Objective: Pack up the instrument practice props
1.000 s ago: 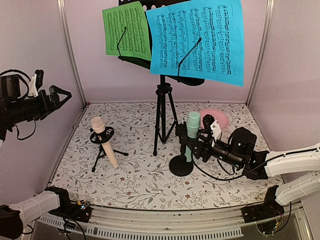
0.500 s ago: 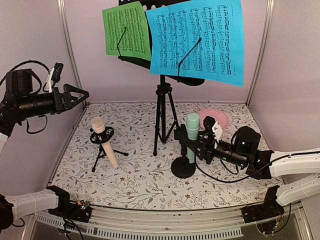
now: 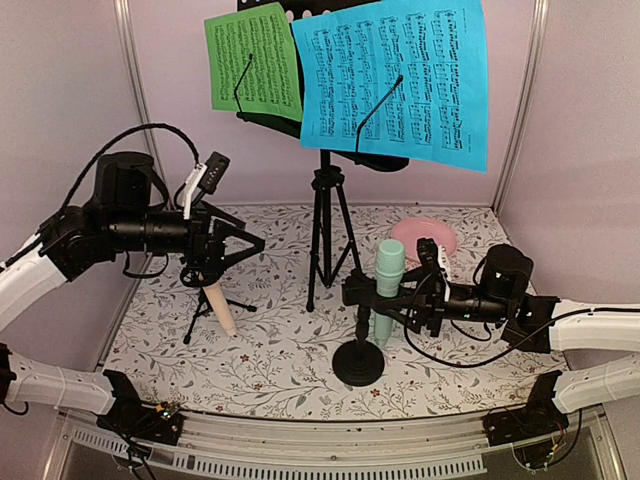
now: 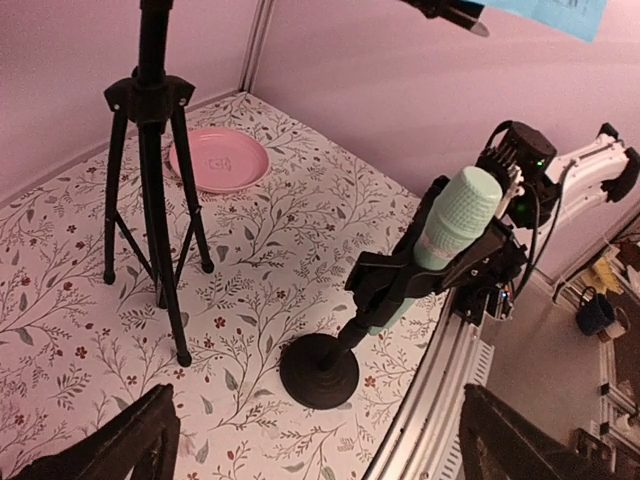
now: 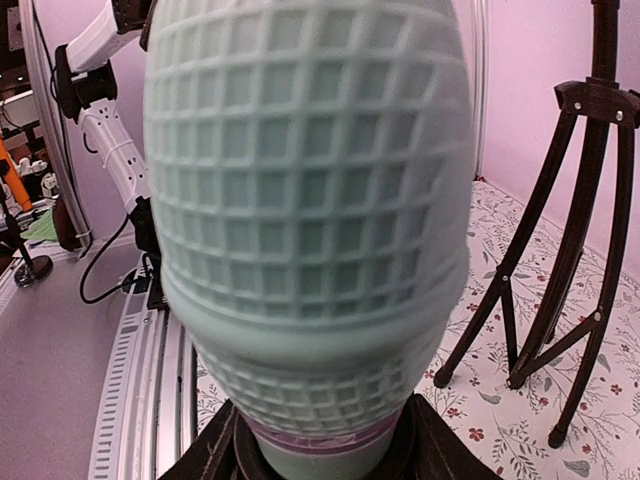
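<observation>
The mint microphone (image 3: 389,262) stands in its black round-based holder (image 3: 358,362) right of centre. My right gripper (image 3: 385,293) is shut on the mic's body; its dark fingers (image 5: 215,450) hug the mic's neck (image 5: 320,440). The left wrist view shows the same mint microphone (image 4: 460,212) and holder base (image 4: 320,370). My left gripper (image 3: 250,243) hangs open in front of the beige microphone (image 3: 218,305), hiding its head; its small tripod holder (image 3: 200,312) stands below. The black music stand (image 3: 325,230) at the back carries a green page (image 3: 253,62) and a blue page (image 3: 395,75).
A round pink plate (image 3: 425,235) lies at the back right, behind the right arm. The music stand's tripod legs (image 4: 150,200) spread over the middle of the floral mat (image 3: 280,370). Pink walls close in the sides and back.
My left arm swung in from the left wall to just above the beige microphone. My right gripper closed on the mint microphone and drew it, with its holder, toward the near edge.
</observation>
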### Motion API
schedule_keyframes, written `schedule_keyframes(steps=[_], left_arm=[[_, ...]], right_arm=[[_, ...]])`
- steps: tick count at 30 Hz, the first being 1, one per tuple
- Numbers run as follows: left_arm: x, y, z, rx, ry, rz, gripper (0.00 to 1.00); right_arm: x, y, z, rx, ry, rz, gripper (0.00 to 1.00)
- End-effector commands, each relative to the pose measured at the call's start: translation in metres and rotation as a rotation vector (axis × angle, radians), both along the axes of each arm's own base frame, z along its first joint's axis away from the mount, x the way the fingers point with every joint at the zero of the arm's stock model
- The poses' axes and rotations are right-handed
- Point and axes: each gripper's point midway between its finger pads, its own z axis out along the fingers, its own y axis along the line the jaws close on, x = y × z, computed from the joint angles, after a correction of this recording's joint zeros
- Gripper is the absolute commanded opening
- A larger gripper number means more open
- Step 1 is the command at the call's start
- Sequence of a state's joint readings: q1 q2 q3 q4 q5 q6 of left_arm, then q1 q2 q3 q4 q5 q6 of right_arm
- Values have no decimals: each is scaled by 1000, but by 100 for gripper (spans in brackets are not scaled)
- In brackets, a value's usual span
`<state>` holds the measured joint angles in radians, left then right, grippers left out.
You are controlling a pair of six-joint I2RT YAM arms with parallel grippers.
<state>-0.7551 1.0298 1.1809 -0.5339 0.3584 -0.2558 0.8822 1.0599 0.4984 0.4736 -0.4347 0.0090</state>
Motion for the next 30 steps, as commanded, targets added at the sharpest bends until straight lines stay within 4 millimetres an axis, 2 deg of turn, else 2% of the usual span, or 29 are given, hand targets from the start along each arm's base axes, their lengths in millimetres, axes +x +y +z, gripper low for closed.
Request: schedule_keyframes(steps=[1,6,12,19,26,30], left_arm=[[-11,-29,3,4,-194,-121,97],[-23,-61,-28,73,-226,-250,95],[-47,-91,-43,102,-342,-404,95],[-62,-105,-64,147,-399,-524,97],[-68,-118,-97,141,-385,-592,95],[-69,-121,-95,67,-397,-578,94]], right_arm=[[-27,1,10,19,6,152,40],[-37,5,7,-3,39,231,41],[-38,9,5,-44,-21,264,41],[-35,14,7,-73,-49,283,40],[-35,13,8,-103,-59,285,40],[-36,10,4,-105,-64,274,40]])
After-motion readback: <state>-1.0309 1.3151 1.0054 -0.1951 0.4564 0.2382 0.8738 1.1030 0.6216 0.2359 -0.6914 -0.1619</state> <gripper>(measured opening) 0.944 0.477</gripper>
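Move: The clamp of the black stand lies about 18 cm to the left hand's right, level with it in reach and some 10 cm lower. The green microphone held in it is 4 cm farther right; the music stand's pole is about 18 cm beyond the clamp and 3 cm left of it. From the right hand, whose fingers already grip the microphone, the clamp is about 5 cm to the left, at its height, neither ahead nor back. Left hand, open, sweeps some 16 cm right, down and back towards the clamp; right draws the microphone 3 cm back. ##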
